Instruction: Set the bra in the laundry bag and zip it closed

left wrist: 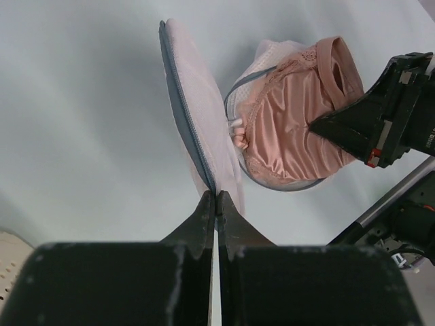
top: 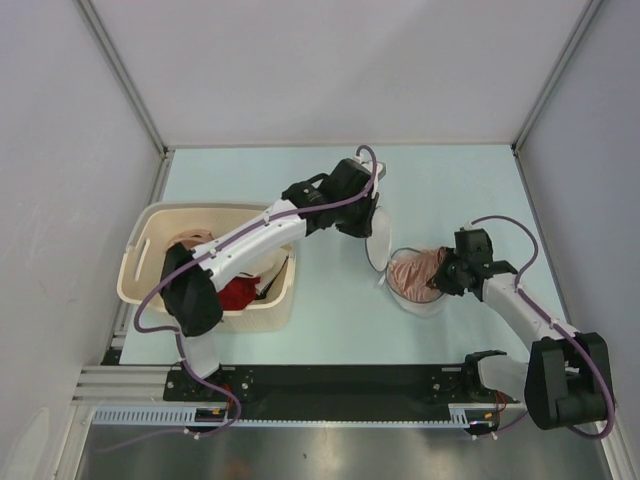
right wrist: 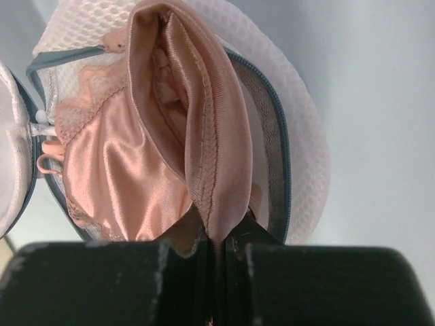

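Observation:
The laundry bag (top: 432, 300) lies open at table centre-right, its round white mesh lid (top: 377, 240) raised on edge. My left gripper (top: 368, 222) is shut on the lid's dark zip rim; the left wrist view shows its tips (left wrist: 216, 197) pinching the lid (left wrist: 194, 102). The salmon-pink satin bra (top: 412, 272) lies in the bag's lower half. My right gripper (top: 445, 270) is shut on a folded edge of the bra (right wrist: 204, 136), with the tips (right wrist: 219, 234) at the bag's rim (right wrist: 279, 136). The bra (left wrist: 292, 122) also shows in the left wrist view.
A cream plastic basket (top: 150, 270) stands at the left under my left arm, with a bright red garment (top: 238, 293) inside. Grey walls enclose the table on three sides. A black rail (top: 340, 380) runs along the near edge.

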You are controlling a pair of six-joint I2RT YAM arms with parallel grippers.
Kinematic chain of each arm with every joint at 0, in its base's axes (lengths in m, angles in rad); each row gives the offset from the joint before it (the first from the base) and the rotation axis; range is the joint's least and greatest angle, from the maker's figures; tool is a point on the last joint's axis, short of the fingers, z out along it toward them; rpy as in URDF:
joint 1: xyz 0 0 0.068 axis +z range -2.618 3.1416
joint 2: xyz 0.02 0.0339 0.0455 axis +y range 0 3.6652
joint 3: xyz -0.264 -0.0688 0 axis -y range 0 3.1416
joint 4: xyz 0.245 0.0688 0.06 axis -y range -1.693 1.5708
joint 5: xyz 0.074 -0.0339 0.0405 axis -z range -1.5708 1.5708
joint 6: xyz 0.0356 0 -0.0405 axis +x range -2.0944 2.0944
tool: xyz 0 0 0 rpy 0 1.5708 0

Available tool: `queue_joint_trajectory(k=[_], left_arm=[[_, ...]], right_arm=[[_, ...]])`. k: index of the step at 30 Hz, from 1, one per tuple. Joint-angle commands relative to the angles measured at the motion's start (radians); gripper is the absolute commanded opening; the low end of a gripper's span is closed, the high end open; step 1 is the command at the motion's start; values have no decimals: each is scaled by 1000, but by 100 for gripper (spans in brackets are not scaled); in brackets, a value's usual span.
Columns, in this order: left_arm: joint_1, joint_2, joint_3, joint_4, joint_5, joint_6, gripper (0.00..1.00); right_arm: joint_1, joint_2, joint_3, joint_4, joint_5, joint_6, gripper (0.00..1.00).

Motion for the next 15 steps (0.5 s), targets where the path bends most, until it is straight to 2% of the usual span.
queue_joint_trajectory(k=[1,2,6,7,10,11,12,15], left_arm=[[9,45,90,-53,-31,38,0],[16,59,105,-76,-46,47,2],[19,107,176,-165,-159,81,17],[19,107,197,-174,-184,87,30],[13,81,225,-194,-305,113,50],[3,73,228,-194,-331,130,55],[-1,66,240,-194,-369,136,59],[-29,42,279,-196,-382,162,62]], right_arm=[[-40,22,-22,41,-156,-26,9],[-52,27,-20,43,-177,-29,16],[-60,73,9,9,-265,-26,26],[-60,78,16,-3,-285,-26,32],[-62,70,52,-66,-306,-42,42],[-62,65,71,-107,-305,-45,50],[-65,61,79,-127,-300,-49,52],[-77,33,116,-204,-289,-49,64]])
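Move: Upright lid of the laundry bag pinched at its rim by the left hand, lid middle roughly 3 cm right, 1 cm back and 6 below; the open bag lies some 10 cm right, 5 back and 14 below that hand. From the right hand, which holds an end of the bra, the bag sits about 4 cm left, 2 ahead and 3 below; the bra's bulk, in its mouth, is about 5 left, 2 ahead and 1 below. The lid's middle is about 12 left, 7 ahead and 6 above the right hand. Opening to a bit over half, the left fingers let go of the lid while the hand goes about 4 cm forward and 3.5 left, away from the bag, dipping and then rising again, its left side rolling up. The right fingers also spread to let go of the bra's end, low at the bag's mouth, as that hand shifts some 3 cm left and back and rolls its left side up by about 10 degrees. ##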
